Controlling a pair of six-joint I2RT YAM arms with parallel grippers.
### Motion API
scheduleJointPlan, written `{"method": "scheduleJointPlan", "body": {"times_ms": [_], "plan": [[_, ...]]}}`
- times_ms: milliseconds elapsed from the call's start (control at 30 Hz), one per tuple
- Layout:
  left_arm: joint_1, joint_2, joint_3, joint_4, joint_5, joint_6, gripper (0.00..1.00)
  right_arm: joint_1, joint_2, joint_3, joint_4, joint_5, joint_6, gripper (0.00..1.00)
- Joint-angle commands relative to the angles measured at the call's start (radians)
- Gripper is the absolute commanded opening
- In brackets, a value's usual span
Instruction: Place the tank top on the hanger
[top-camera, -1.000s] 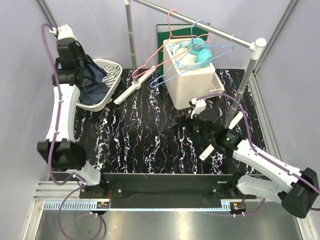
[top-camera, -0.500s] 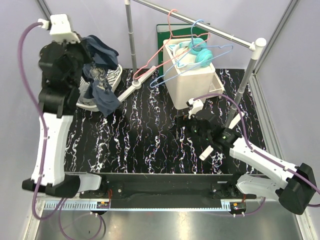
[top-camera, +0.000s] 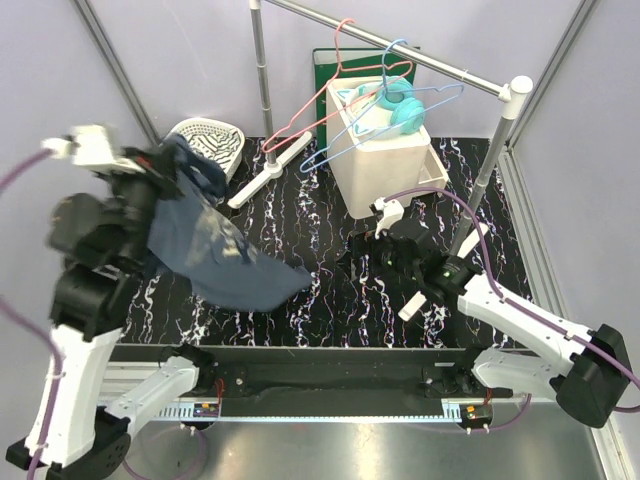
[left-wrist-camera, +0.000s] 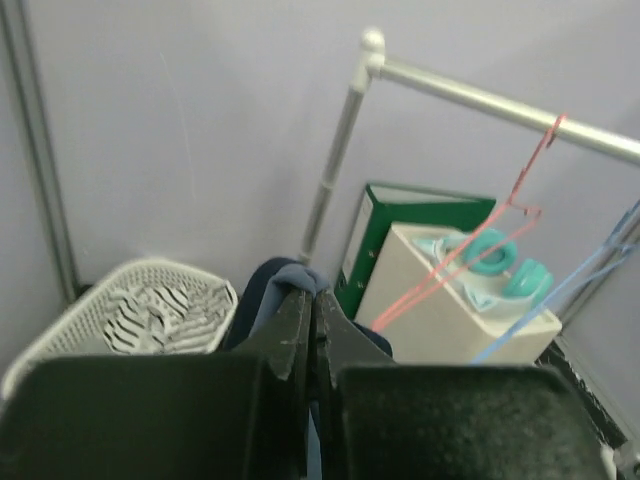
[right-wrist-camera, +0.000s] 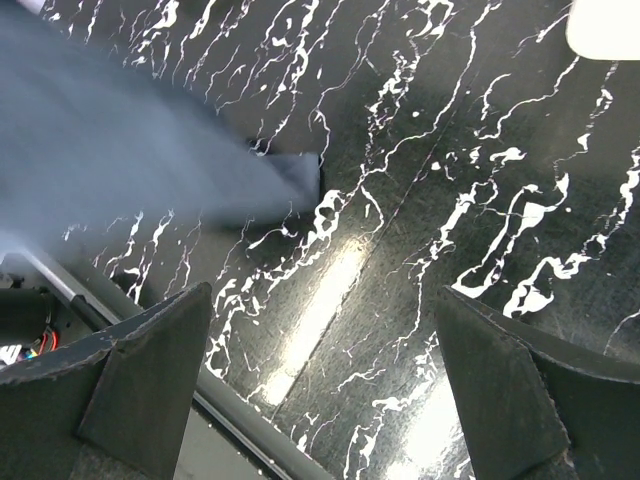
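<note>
The tank top (top-camera: 215, 255) is a dark navy cloth that hangs and swings over the left of the table. My left gripper (top-camera: 165, 170) is raised high and shut on a bunched edge of it. In the left wrist view the jaws (left-wrist-camera: 312, 300) are pressed together with blue cloth (left-wrist-camera: 285, 272) poking out past the tips. The light-blue hanger (top-camera: 383, 75) hangs by its hook on the metal rail at the back; it also shows in the left wrist view (left-wrist-camera: 560, 292). My right gripper (top-camera: 375, 250) is open and low over the table (right-wrist-camera: 325, 290), with the blurred tank top (right-wrist-camera: 120, 170) off to its left.
A white basket (top-camera: 225, 135) at the back left holds a striped cloth (left-wrist-camera: 160, 305). A pink-red hanger (top-camera: 330, 95) hangs beside the blue one. A white box (top-camera: 385, 170) carries teal headphones (top-camera: 405, 105). A green binder (top-camera: 325, 65) and the rack's poles stand behind.
My left arm has lifted the tank top out of the basket and swung it up and toward the near side. The cloth now hangs over the table. The right arm has barely moved.
</note>
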Motion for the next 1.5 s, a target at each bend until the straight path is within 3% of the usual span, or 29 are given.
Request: {"method": "scheduleJointPlan", "body": {"times_ms": [0, 133, 367, 533, 567, 600, 633, 733, 867, 1100, 1333, 1467], "plan": [[-0.094, -0.013, -0.294, 0.053, -0.049, -0.142, 0.0, 0.004, 0.016, 0.038, 0.046, -0.05, -0.001, 1.0], [-0.245, -0.075, -0.58, 0.12, -0.152, -0.237, 0.0, 0.004, 0.028, 0.018, 0.045, -0.07, 0.009, 1.0], [-0.526, -0.025, -0.823, 0.154, -0.33, -0.349, 0.0, 0.004, 0.066, -0.02, 0.045, -0.061, 0.017, 1.0], [-0.617, 0.019, -0.966, 0.238, -0.223, -0.403, 0.02, 0.003, 0.097, -0.046, 0.063, -0.053, 0.035, 1.0], [-0.623, 0.016, -0.978, 0.251, -0.203, -0.389, 0.12, 0.004, 0.108, -0.053, 0.089, -0.05, 0.045, 1.0], [-0.628, 0.01, -0.991, 0.249, -0.198, -0.389, 0.29, 0.003, 0.129, -0.057, 0.106, -0.05, 0.052, 1.0], [-0.628, -0.014, -1.018, 0.248, -0.203, -0.394, 0.67, 0.004, 0.141, -0.066, 0.127, -0.052, 0.062, 1.0], [-0.626, -0.086, -1.08, 0.241, -0.272, -0.427, 0.99, 0.003, 0.212, -0.066, 0.197, -0.089, 0.107, 1.0], [-0.611, -0.143, -1.114, 0.186, -0.364, -0.501, 0.99, 0.004, 0.311, -0.048, 0.339, -0.158, 0.155, 1.0], [-0.354, -0.183, -1.126, 0.188, -0.257, -0.506, 0.99, 0.013, 0.482, 0.019, 0.482, -0.233, 0.194, 0.98], [-0.179, -0.329, -1.184, 0.171, -0.211, -0.535, 0.99, 0.027, 0.574, 0.067, 0.571, -0.244, 0.209, 0.98], [-0.093, -0.332, -1.199, 0.171, -0.158, -0.53, 0.99, 0.032, 0.624, 0.093, 0.611, -0.257, 0.209, 0.97]]}}
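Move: The left hand, high up with the tank top hanging from its shut fingers, is taking it to open table about 9 cm back, 8 cm to its right and some 53 cm below. The laundry basket is about 25 cm ahead, 9 cm left and 50 cm down, and the rail's left foot 24 cm ahead, 8 cm right and 52 cm down. From the open right hand, the hanging tank top's middle is about 2 cm back, 23 cm left and 12 cm above; the white cabinet is 22 cm ahead, 4 cm right, slightly lower, and the rail's right foot is level with it, 17 cm right and 18 cm down. The left hand swings the held tank top steeply down by some 40 cm, first slightly forward, then back and about 15 cm right while its wrist tips down some 40 degrees, and low over the table its fingers open wide to let the cloth go; still open, it then travels about 13 cm back left and a little forward to the garment's left far corner. Meanwhile the right hand, fingers staying open, sinks and then goes left, about 10 cm each, with a slight forward drift at the end, tipping down towards the garment's right far corner. ##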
